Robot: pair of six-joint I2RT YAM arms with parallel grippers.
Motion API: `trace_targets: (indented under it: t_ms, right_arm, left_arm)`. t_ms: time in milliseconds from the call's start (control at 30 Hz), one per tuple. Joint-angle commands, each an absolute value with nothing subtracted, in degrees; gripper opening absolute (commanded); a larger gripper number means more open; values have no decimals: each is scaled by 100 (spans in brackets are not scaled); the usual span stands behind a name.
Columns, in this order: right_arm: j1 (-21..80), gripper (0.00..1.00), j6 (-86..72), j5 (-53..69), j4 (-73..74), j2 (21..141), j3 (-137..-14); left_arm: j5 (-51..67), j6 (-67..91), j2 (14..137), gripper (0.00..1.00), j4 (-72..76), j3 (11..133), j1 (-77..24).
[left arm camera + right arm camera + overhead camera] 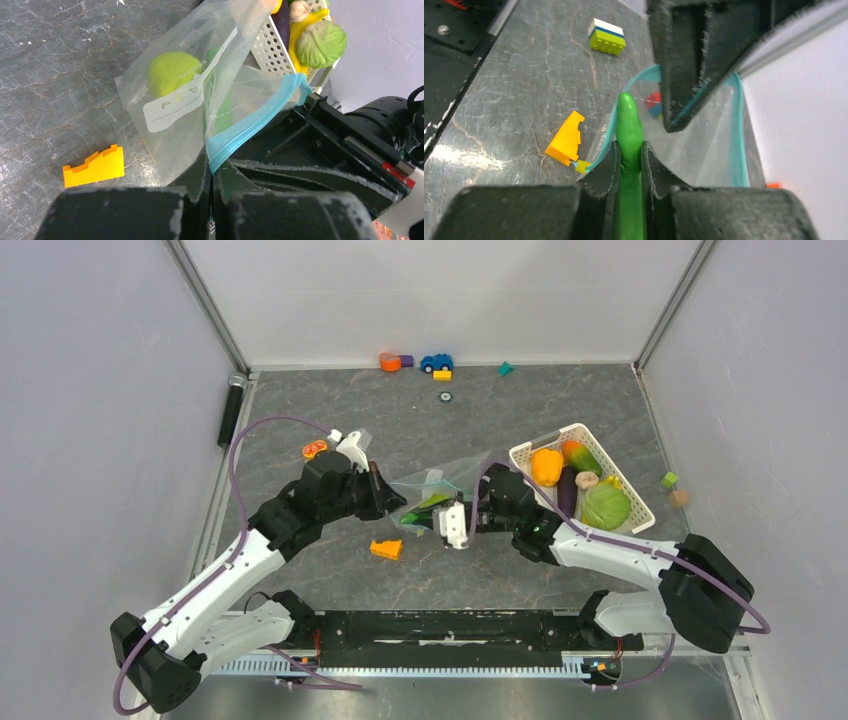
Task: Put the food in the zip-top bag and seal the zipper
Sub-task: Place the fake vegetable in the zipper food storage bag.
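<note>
The clear zip-top bag [190,95] is held up off the table with its mouth open. My left gripper [212,172] is shut on the bag's edge at the teal zipper [255,120]. A lime-green round fruit [172,72] lies inside the bag. My right gripper [629,155] is shut on a long green pod [630,125], whose tip sits at the bag's open mouth [738,125]. In the top view the two grippers [398,502] [437,519] meet at the bag [445,478]. More food lies in the basket: an orange pepper [546,466], a cabbage [605,507] and an eggplant [567,490].
The white slotted basket [540,439] stands right of the bag. An orange stepped wedge [386,549] lies just in front of the bag. A toy car [436,362] and small blocks sit by the back wall. A black cylinder [231,410] lies at the left edge.
</note>
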State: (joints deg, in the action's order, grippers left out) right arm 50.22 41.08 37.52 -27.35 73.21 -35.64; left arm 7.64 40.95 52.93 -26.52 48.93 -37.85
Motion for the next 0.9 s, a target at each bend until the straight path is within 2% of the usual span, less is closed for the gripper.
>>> trace_targets:
  t_ms: [0, 133, 267, 500, 567, 633, 800, 867]
  right_arm:
    - [5026, 2, 3008, 2450, -2243, 7530, -4134]
    - [5027, 1, 2600, 1593, -2210, 7736, -4313]
    - [5029, 2, 2582, 1488, -2272, 7751, -4195]
    - [5041, 8, 2809, 1248, -1967, 7857, -4262]
    - [5045, 18, 2738, 866, -1785, 7958, -4456]
    - [5045, 36, 2658, 656, -1596, 8031, -4690]
    - [5044, 66, 2516, 739, -1523, 7881, -5066]
    - [5046, 84, 2302, 752, -1566, 7769, -5203]
  left_arm:
    - [1024, 3916, 5193, 2, -2357, 5192, -3779]
    - [1230, 3824, 5149, 2, -2206, 5144, -3779]
    - [1231, 3812, 5098, 2, -2172, 5141, -3779]
    - [1191, 3845, 5090, 2, -1969, 5124, -3779]
    - [1261, 3815, 5139, 2, -1877, 5133, -3779]
    - [1240, 3832, 5179, 2, -1778, 5103, -3777]
    - [898, 3816, 5350, 2, -1853, 5098, -3779]
    - [808, 3838, 5411, 2, -1842, 5063, -3779]
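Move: The green cucumber is already in the right hand's fingers. It is bound for the inside of the clear bag, whose middle lies roughly 5 cm ahead, 2 cm to the right and 7 cm below. The lime-green food in the bag is about 3 cm ahead, 3 cm right and 9 cm below; the orange block lies some 7 cm back, 7 cm left and 18 cm down. From the left hand, still pinching the zipper edge, the bag's middle is about 2 cm ahead, 5 cm right and 9 cm below. The green cucumber is carried forward about 8 cm within the bag's mouth by the right hand, whose fingers swing clockwise some 30 degrees from pointing left towards forward-left. It slows midway, then opens its fingers wide while still moving forward, letting go of the cucumber. The left hand keeps its pinch on the teal zipper edge and rises about 2 cm. ##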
